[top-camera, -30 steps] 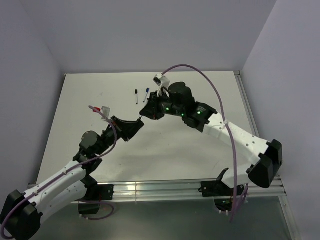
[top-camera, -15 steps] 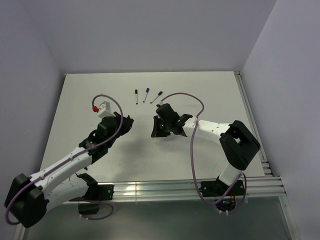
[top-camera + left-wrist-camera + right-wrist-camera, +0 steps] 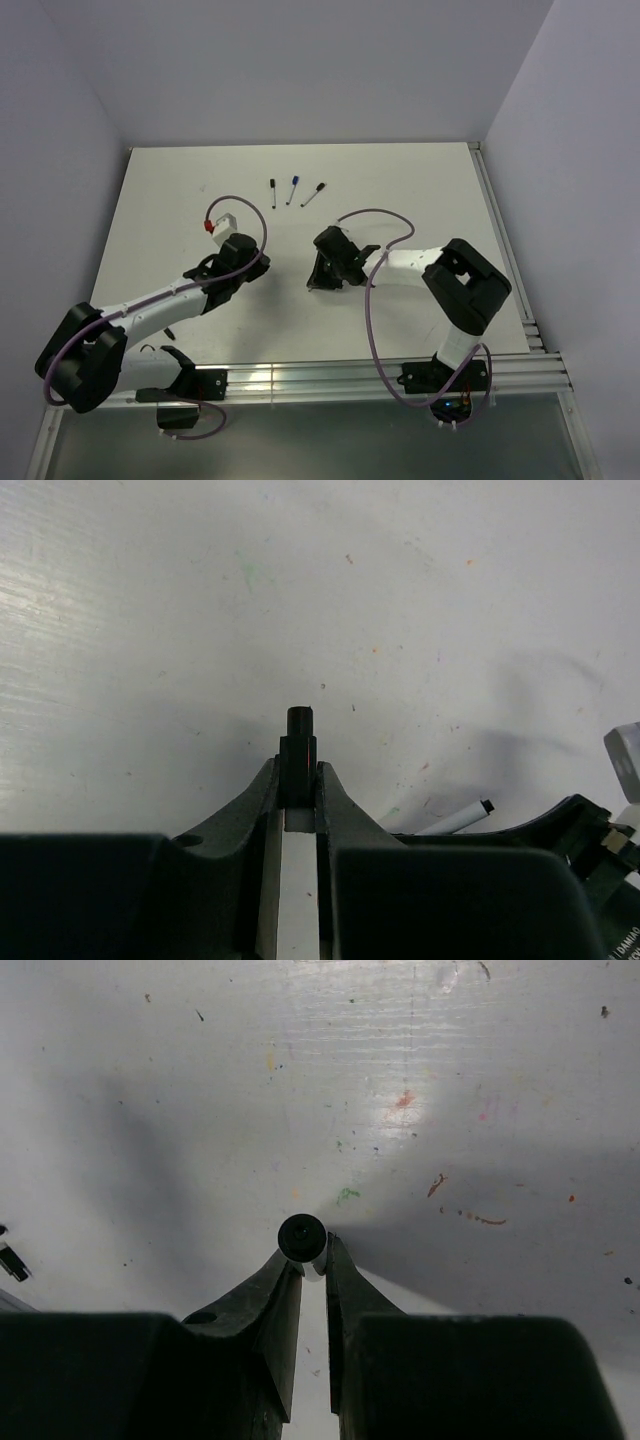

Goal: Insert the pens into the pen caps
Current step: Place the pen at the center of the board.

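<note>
Three pens [image 3: 292,190] lie side by side at the back of the table, two with black ends and one with a blue end. My left gripper [image 3: 256,258] [image 3: 299,765] is shut on a black pen [image 3: 299,735] cap. Its black end sticks out past the fingertips. My right gripper [image 3: 318,278] [image 3: 312,1250] is shut on a pen [image 3: 302,1235], seen end-on as a black disc with white barrel behind. Whether this black disc is a pen cap, I cannot tell.
Purple cables loop over both arms. The white, red-tipped camera block [image 3: 222,225] rides above my left wrist. A metal rail [image 3: 500,240] lines the table's right edge. A small dark piece [image 3: 10,1260] shows at the left edge of the right wrist view.
A second ago both grippers met tip to tip above the table's middle. They have since parted and drawn back low toward the near side. The third pen at the back now shows.
</note>
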You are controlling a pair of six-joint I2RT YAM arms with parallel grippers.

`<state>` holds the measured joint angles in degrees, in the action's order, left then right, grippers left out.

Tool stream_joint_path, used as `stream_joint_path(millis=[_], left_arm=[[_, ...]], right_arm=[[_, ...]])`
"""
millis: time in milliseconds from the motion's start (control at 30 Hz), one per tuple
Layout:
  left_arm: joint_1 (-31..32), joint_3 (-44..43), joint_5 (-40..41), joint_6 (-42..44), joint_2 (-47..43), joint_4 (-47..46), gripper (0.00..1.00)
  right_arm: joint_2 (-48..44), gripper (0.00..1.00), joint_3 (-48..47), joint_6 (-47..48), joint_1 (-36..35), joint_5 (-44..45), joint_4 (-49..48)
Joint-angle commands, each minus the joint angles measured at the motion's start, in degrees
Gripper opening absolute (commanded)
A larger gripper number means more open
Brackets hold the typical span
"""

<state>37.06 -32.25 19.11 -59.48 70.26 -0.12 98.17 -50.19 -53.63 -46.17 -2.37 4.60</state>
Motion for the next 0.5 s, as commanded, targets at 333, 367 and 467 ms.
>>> stream_joint_path(millis=[333, 367, 467], left_arm=[[0.12, -3.61, -2.59, 0.16, 4.36, -3.66, 0.00], [0.12, -3.96, -2.68, 0.24, 4.53, -3.83, 0.00], [0.12, -5.01, -2.24, -0.02, 6.29, -3.66, 0.00]], right_arm=[[-0.70, 0.36, 2.91, -2.89, -0.50, 1.76, -3.90], [-1.22, 0.37, 2.82, -2.63, -0.50, 1.84, -3.55], [-2.36, 0.40, 2.91, -2.19, -0.50, 2.28, -2.59]])
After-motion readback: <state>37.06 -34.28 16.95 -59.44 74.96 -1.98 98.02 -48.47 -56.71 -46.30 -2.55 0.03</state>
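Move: The right fingers hold the pen roughly on end, its middle within a centimetre or two of them, over the board's center, with the surface some 2 cm below. The black cap in the left fingers is about 11 cm to their left, 4 cm farther out and 6 cm higher. The blue-capped pen lies about 25 cm ahead and 5 cm left. From the left hand, the pen is about 11 cm right, 4 cm back and 6 cm lower. Keep the right gripper low over the center of the board, drifting less than 1 cm to the left, and open its fingers to roughly twice their gap so the pen comes free. Meanwhile ease the left gripper, still shut on the black cap, some 1.5 cm to the right towards the pen, sinking slightly at first. ##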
